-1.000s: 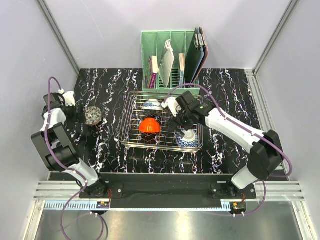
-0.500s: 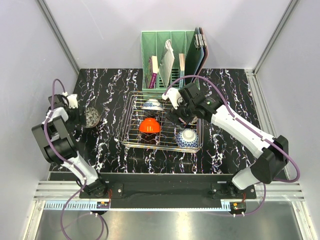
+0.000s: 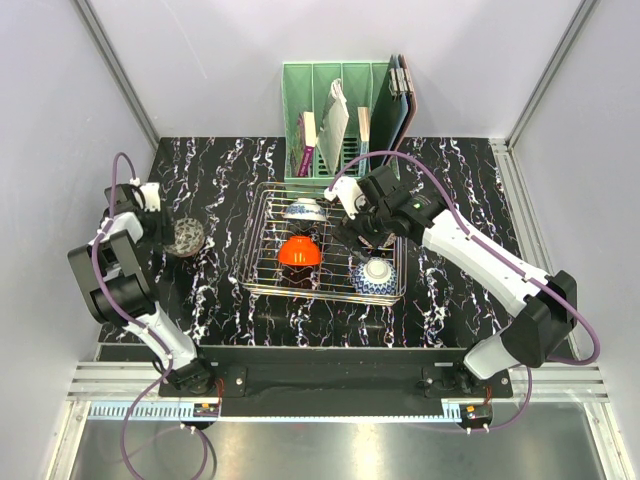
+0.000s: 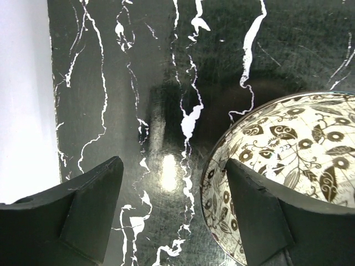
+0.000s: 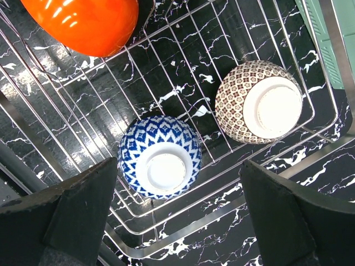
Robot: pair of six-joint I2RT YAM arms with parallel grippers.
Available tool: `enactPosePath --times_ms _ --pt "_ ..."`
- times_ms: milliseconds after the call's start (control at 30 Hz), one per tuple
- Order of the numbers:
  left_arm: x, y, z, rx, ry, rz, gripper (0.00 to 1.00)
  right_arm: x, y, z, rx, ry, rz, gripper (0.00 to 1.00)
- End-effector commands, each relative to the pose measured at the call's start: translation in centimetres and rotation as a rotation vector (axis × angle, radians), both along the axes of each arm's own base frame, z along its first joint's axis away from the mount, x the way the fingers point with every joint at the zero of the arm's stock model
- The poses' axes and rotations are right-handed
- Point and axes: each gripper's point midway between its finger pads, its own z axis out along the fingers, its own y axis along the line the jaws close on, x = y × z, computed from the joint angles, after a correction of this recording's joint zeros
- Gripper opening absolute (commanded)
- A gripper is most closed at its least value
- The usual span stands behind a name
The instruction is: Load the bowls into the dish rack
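A cream bowl with dark floral pattern point(image 3: 187, 236) point(image 4: 294, 160) sits upright on the black marble table, left of the dish rack point(image 3: 320, 293). My left gripper point(image 3: 164, 229) point(image 4: 173, 163) is open and straddles its near rim, one finger inside the bowl and one outside. The wire rack point(image 5: 222, 216) holds an orange-red bowl point(image 3: 299, 251) point(image 5: 83, 22), a white-blue bowl point(image 3: 305, 210), an upside-down blue patterned bowl point(image 3: 375, 275) point(image 5: 160, 157) and an upside-down lattice bowl point(image 5: 259, 102). My right gripper point(image 3: 368, 238) point(image 5: 177, 166) hovers open above the rack's right end, holding nothing.
A green slotted organizer point(image 3: 345, 120) with books and clipboards stands behind the rack. The white left wall point(image 4: 25, 100) runs close beside my left gripper. Grey walls enclose the table on three sides.
My left gripper has slid right onto the floral bowl's rim and its jaws have narrowed somewhat. My right gripper has drawn back a little above the rack, staying open.
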Motion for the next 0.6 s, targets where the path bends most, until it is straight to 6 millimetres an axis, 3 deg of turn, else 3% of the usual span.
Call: enactPosePath --times_ms 0,200,400,567 --pt "1.9 -0.2 2.4 0.020 -0.089 -0.022 0.79 0.2 0.2 2.1 0.045 -0.034 -0.003 1.00" --pt "2.4 -3.3 2.4 0.001 -0.092 -0.116 0.77 0.4 0.0 2.8 0.048 -0.058 -0.012 1.00" --pt "3.0 -5.5 2.1 0.005 -0.079 -0.155 0.49 0.2 -0.2 3.2 0.057 -0.065 -0.017 1.00" --pt "3.3 -5.7 2.1 0.010 -0.078 -0.147 0.14 -0.1 -0.5 3.3 0.059 -0.073 -0.017 1.00"
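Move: The floral brown bowl sits right side up on the counter, its middle about 7 cm to the left hand's right, level with it in reach and a centimetre or two below; its near rim already lies between the open fingers. The dish rack's middle is some 42 cm to the right and 1 cm back, the orange bowl in it 36 cm right and 4 cm back. From the right hand the floral bowl lies about 41 cm to the left, level in reach and 16 cm lower. The left hand, low over the counter with one finger inside the floral bowl and the other outside, sweeps about 6 cm to its right and some 2 cm forward without changing height, the outer finger coming up against the bowl's left side and pushing it along. The wrist turns roughly 10 degrees clockwise as the fingers close from wide open to a narrow gap around the rim at the bowl's forward-left part. ##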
